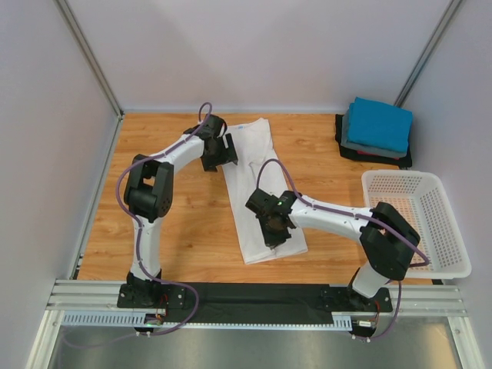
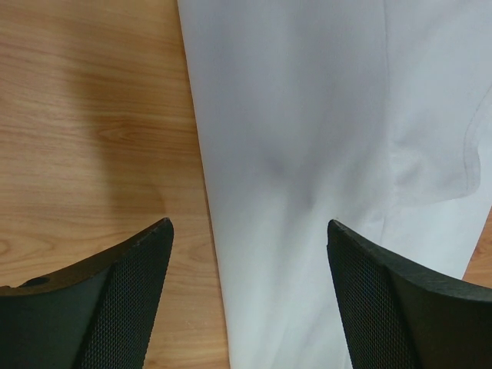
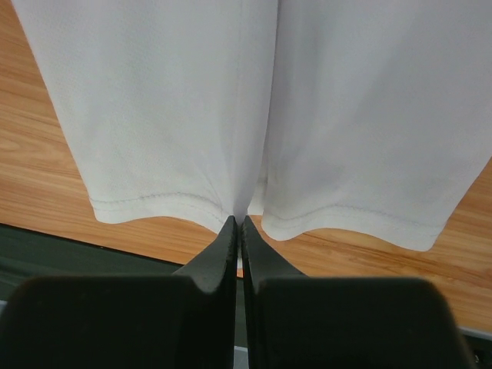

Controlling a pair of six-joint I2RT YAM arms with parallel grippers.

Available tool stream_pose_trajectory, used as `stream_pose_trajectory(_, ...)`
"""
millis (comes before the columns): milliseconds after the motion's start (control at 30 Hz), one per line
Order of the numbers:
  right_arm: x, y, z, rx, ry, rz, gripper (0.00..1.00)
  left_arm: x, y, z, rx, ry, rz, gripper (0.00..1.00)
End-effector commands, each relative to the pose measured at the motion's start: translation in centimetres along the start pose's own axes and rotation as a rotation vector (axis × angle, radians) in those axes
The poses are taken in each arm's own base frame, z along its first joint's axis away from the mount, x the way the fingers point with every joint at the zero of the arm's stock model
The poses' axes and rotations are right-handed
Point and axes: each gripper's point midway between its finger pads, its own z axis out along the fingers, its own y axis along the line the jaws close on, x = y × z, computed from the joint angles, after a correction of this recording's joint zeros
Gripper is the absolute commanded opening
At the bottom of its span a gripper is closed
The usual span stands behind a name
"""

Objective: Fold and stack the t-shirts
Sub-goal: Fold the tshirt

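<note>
A white t-shirt [image 1: 257, 181] lies folded into a long strip down the middle of the wooden table. My right gripper [image 3: 240, 221] is shut on its near hem, and the white cloth [image 3: 192, 115] bunches into a pinch between the closed jaws. My left gripper [image 2: 250, 227] hangs open over the strip's far left edge, its fingers [image 2: 146, 261] straddling the border between wood and the white cloth [image 2: 307, 154]. In the top view the left gripper [image 1: 217, 156] is near the strip's far end and the right gripper [image 1: 277, 231] is at its near end. Folded blue, grey and black t-shirts [image 1: 379, 127] sit stacked at the far right.
A white perforated basket [image 1: 419, 219] stands at the right edge of the table. Pale walls enclose the table on the left, back and right. A black strip and metal rail [image 1: 254, 296] run along the near edge by the arm bases.
</note>
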Motion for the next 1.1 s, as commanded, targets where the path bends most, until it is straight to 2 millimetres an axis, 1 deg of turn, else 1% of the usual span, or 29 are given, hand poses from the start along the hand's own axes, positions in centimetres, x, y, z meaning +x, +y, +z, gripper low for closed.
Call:
stream_pose_trajectory(0, 1.1, -0.8, 0.2, 0.03, 0.018, 0.049, 0.0, -1.2, -0.8, -0.5, 0.003, -0.031, 0.007, 0.87)
stream_pose_trajectory(167, 1.6, -1.0, 0.7, 0.04, 0.039, 0.034, 0.01, -1.7, -1.0, -0.3, -0.001, -0.038, 0.01, 0.87)
stream_pose_trajectory(267, 1.9, -1.3, 1.2, 0.054, 0.051, 0.026, 0.06, -1.9, -0.8, -0.1, -0.021, -0.034, -0.001, 0.86)
stream_pose_trajectory(333, 1.9, -1.3, 1.0, 0.053, 0.061, 0.016, 0.13, -2.0, -1.3, -0.3, -0.001, -0.029, -0.009, 0.85)
stream_pose_trajectory(367, 1.8, -1.1, 0.7, 0.049, 0.058, 0.005, 0.16, -2.2, -1.7, -0.8, 0.013, -0.034, -0.012, 0.83)
stream_pose_trajectory(400, 1.6, -1.2, 0.1, 0.048, 0.055, -0.007, 0.21, -2.1, -2.0, -1.2, 0.031, -0.028, -0.016, 0.83)
stream_pose_trajectory(433, 0.7, -0.7, -0.7, 0.031, 0.028, -0.013, 0.25, -2.3, -2.3, -1.6, 0.043, -0.038, -0.021, 0.83)
stream_pose_trajectory(467, 0.2, -0.5, -1.3, 0.028, 0.004, -0.021, 0.28, -2.8, -2.8, -2.8, 0.063, -0.061, -0.028, 0.83)
stream_pose_trajectory(500, -0.5, -0.4, -2.3, 0.011, -0.025, -0.024, 0.35, -2.7, -2.7, -3.2, 0.065, -0.065, -0.033, 0.83)
stream_pose_trajectory(533, -1.2, -0.2, -2.9, 0.004, -0.054, -0.044, 0.38, -3.2, -3.2, -4.0, 0.086, -0.09, -0.037, 0.83)
stream_pose_trajectory(567, -2.2, 0.2, -3.7, -0.012, -0.09, -0.048, 0.41, -3.8, -3.8, -5.4, 0.11, -0.119, -0.04, 0.83)
stream_pose_trajectory(600, -3.1, 0.3, -4.3, -0.029, -0.128, -0.05, 0.5, -4.0, -4.3, -5.8, 0.135, -0.134, -0.053, 0.83)
stream_pose_trajectory(633, -3.7, 0.1, -4.4, -0.023, -0.158, -0.072, 0.55, -4.4, -4.8, -6.5, 0.155, -0.15, -0.06, 0.84)
stream_pose_trajectory(667, -4.2, 0.0, -4.4, -0.021, -0.177, -0.079, 0.58, -4.6, -5.1, -6.7, 0.165, -0.157, -0.066, 0.84)
stream_pose_trajectory(700, -5.0, -0.3, -4.3, -0.023, -0.203, -0.074, 0.6, -5.2, -5.8, -6.9, 0.179, -0.177, -0.076, 0.84)
stream_pose_trajectory(733, -5.5, -0.7, -4.1, -0.014, -0.212, -0.076, 0.6, -5.5, -6.1, -6.9, 0.181, -0.183, -0.08, 0.84)
stream_pose_trajectory(767, -5.8, -1.0, -3.6, -0.012, -0.213, -0.071, 0.6, -5.4, -6.2, -6.0, 0.174, -0.171, -0.086, 0.85)
stream_pose_trajectory(800, -6.4, -1.9, -3.3, -0.006, -0.215, -0.047, 0.6, -6.1, -7.0, -6.2, 0.191, -0.182, -0.091, 0.85)
stream_pose_trajectory(833, -6.5, -2.2, -3.0, -0.012, -0.211, -0.042, 0.6, -6.3, -7.2, -5.8, 0.189, -0.182, -0.093, 0.85)
stream_pose_trajectory(867, -6.6, -2.6, -2.4, -0.013, -0.221, -0.041, 0.6, -6.1, -7.2, -4.6, 0.173, -0.171, -0.093, 0.85)
stream_pose_trajectory(900, -6.8, -3.2, -2.0, -0.011, -0.224, -0.029, 0.6, -7.0, -7.5, -4.6, 0.162, -0.194, -0.096, 0.85)
stream_pose_trajectory(933, -6.8, -3.2, -1.8, -0.024, -0.224, -0.03, 0.59, -7.2, -7.5, -4.3, 0.153, -0.198, -0.101, 0.85)
stream_pose_trajectory(967, -6.7, -3.2, -1.5, -0.031, -0.225, -0.04, 0.59, -7.0, -7.2, -3.0, 0.132, -0.188, -0.105, 0.85)
stream_pose_trajectory(1000, -6.4, -3.2, -0.8, -0.041, -0.222, -0.044, 0.59, -7.6, -7.4, -3.0, 0.133, -0.204, -0.11, 0.85)
stream_pose_trajectory(1033, -6.0, -2.6, -0.5, -0.077, -0.209, -0.052, 0.58, -7.7, -7.5, -2.7, 0.135, -0.204, -0.113, 0.85)
stream_pose_trajectory(1067, -6.0, -2.2, -0.1, -0.1, -0.212, -0.051, 0.58, -7.7, -7.5, -1.8, 0.132, -0.201, -0.113, 0.85)
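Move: The right hand pinches the t-shirt's near hem. The spot where this bit is laid is about 2 cm back, 2 cm right and 2 cm below; the near-left corner lies some 7 cm left and 3 back, the near-right corner 8 right and 1 back. From the open left hand, low over the shirt's left edge, the collar end is about 11 cm ahead and 6 right, the folded-in sleeve 8 right and level. The right hand draws the pinched hem a couple of centimetres to the right and back while sinking slightly, opens to let go, then rises and swings forward about 7 cm over the shirt before sinking again with open fingers. The left hand first hovers low, creeping forward about 1 cm, then climbs some 9 cm while going forward and right, out over the collar end, fingers staying wide and tilting outward by about 12 degrees. ##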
